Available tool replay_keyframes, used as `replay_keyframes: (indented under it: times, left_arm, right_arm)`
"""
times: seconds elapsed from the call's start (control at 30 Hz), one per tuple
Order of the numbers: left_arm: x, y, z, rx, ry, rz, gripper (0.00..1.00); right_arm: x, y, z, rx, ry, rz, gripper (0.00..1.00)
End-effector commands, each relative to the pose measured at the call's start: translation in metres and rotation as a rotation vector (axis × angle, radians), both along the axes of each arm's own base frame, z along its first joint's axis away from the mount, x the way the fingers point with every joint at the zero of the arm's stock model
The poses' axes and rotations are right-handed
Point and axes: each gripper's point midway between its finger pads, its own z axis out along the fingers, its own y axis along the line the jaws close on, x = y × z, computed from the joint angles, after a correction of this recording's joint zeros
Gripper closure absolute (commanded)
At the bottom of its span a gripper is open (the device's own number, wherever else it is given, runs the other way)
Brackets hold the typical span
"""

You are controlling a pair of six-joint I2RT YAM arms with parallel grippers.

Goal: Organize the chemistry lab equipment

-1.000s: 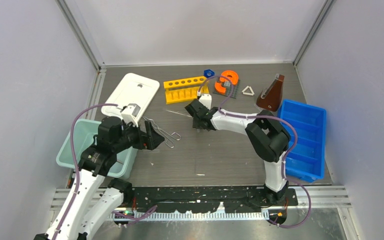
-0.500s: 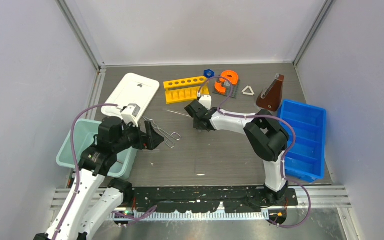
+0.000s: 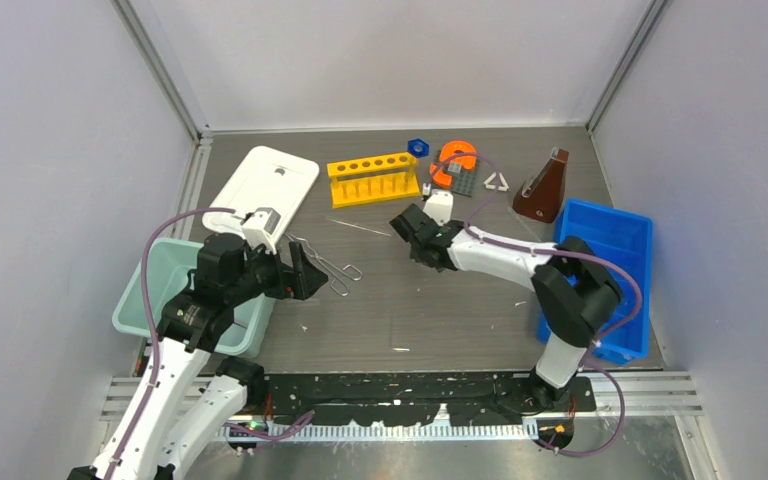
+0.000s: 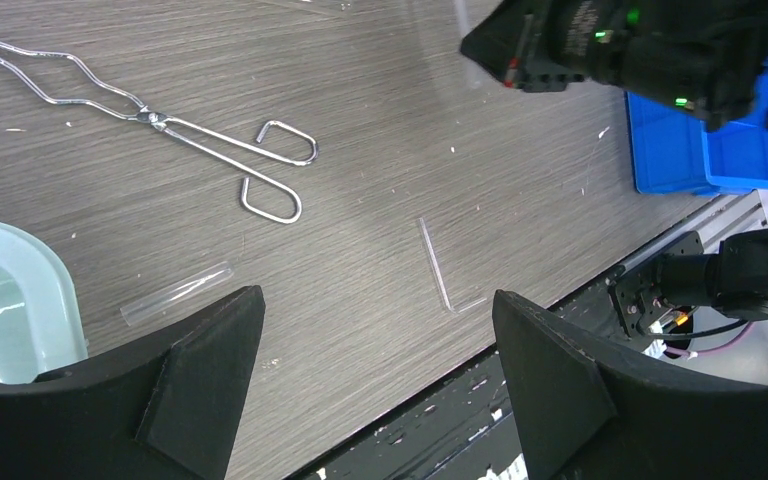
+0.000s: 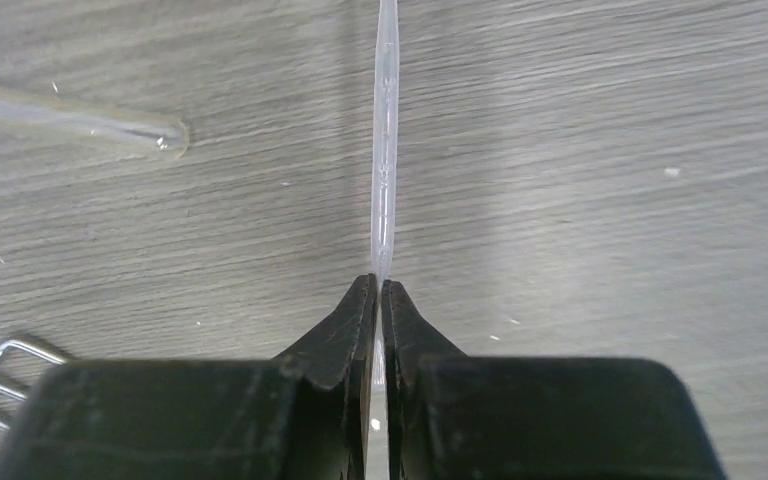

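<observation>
My right gripper [image 5: 380, 287] is shut on one end of the thin clear rod [image 5: 386, 140], which sticks straight out ahead of the jaws just above the tabletop. From above, that gripper [image 3: 405, 226] is mid-table in front of the yellow six-hole rack [image 3: 372, 178]. The wire metal tongs [image 3: 325, 262] lie flat beside my open left gripper [image 3: 305, 272], whose fingers hold nothing [image 4: 375, 300]. At the back are the blue hexagonal piece [image 3: 418, 146], the white triangle [image 3: 497, 181] and the brown metronome [image 3: 543, 190].
A blue bin [image 3: 610, 270] stands at the right edge, a teal tub [image 3: 160, 290] under my left arm, a white lid [image 3: 262, 188] behind it. The orange horseshoe piece [image 3: 452, 160] sits at the back. A short clear tube [image 4: 175, 292] and a bent glass rod [image 4: 438, 265] lie near the front.
My right gripper has closed on the clear rod and its arm has swung to the right. The left arm has not moved.
</observation>
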Motion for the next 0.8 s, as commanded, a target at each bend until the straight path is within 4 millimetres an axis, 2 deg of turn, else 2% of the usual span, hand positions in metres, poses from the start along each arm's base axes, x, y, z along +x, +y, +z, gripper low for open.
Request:
replay_keyframes:
  times: [0.0,0.03,0.1,0.23,0.4,0.5,0.57,0.77]
  left_arm:
    - [0.001,0.0,0.001,0.005,-0.019,-0.001,0.12]
    - [0.001,0.0,0.001,0.004,-0.02,-0.001,0.12]
    - [0.001,0.001,0.001,0.004,-0.019,0.0,0.12]
    - [0.001,0.0,0.0,0.003,-0.016,-0.001,0.12]
    - [0.002,0.0,0.0,0.003,-0.012,-0.001,0.12]
    - [0.002,0.0,-0.001,0.004,-0.01,-0.001,0.12]
    - [0.002,0.0,-0.001,0.003,-0.007,0.0,0.13]
    - [0.002,0.0,-0.002,0.007,-0.004,0.004,0.12]
  right_arm:
    - [0.001,-0.038,0.054,0.04,-0.166,-0.164,0.9]
    - [-0.002,-0.049,0.053,0.032,-0.169,-0.185,0.9]
    - [-0.006,-0.069,0.077,0.074,-0.23,-0.241,0.9]
    - [-0.011,-0.121,0.098,0.114,-0.305,-0.369,0.9]
    - [-0.017,-0.194,0.112,0.127,-0.362,-0.54,0.9]
    - [-0.024,-0.23,0.127,0.118,-0.409,-0.616,0.9]
    - [-0.027,-0.265,0.133,0.099,-0.43,-0.714,0.9]
    - [-0.025,-0.314,0.136,0.105,-0.442,-0.859,0.9]
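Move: The right gripper already holds the clear tube, about 4 cm off the table. The blue tray it is taken to has its middle some 35 cm to the right, 8 cm back and slightly lower. Beside the way stand the brown bottle, 28 cm right and 12 cm ahead, and a thin rod on the table, 24 cm right and 7 cm ahead. From the left hand the tray lies some 55 cm right, 6 cm ahead and 18 cm down. Swing the right gripper to the right about 29 cm to the blue tray's left side, climbing some 13 cm as you go, most of it early, and easing back a little. Keep the fingers shut on the tube throughout; turn the hand clockwise about 45 degrees and let the fingertips come up some 25 degrees. ##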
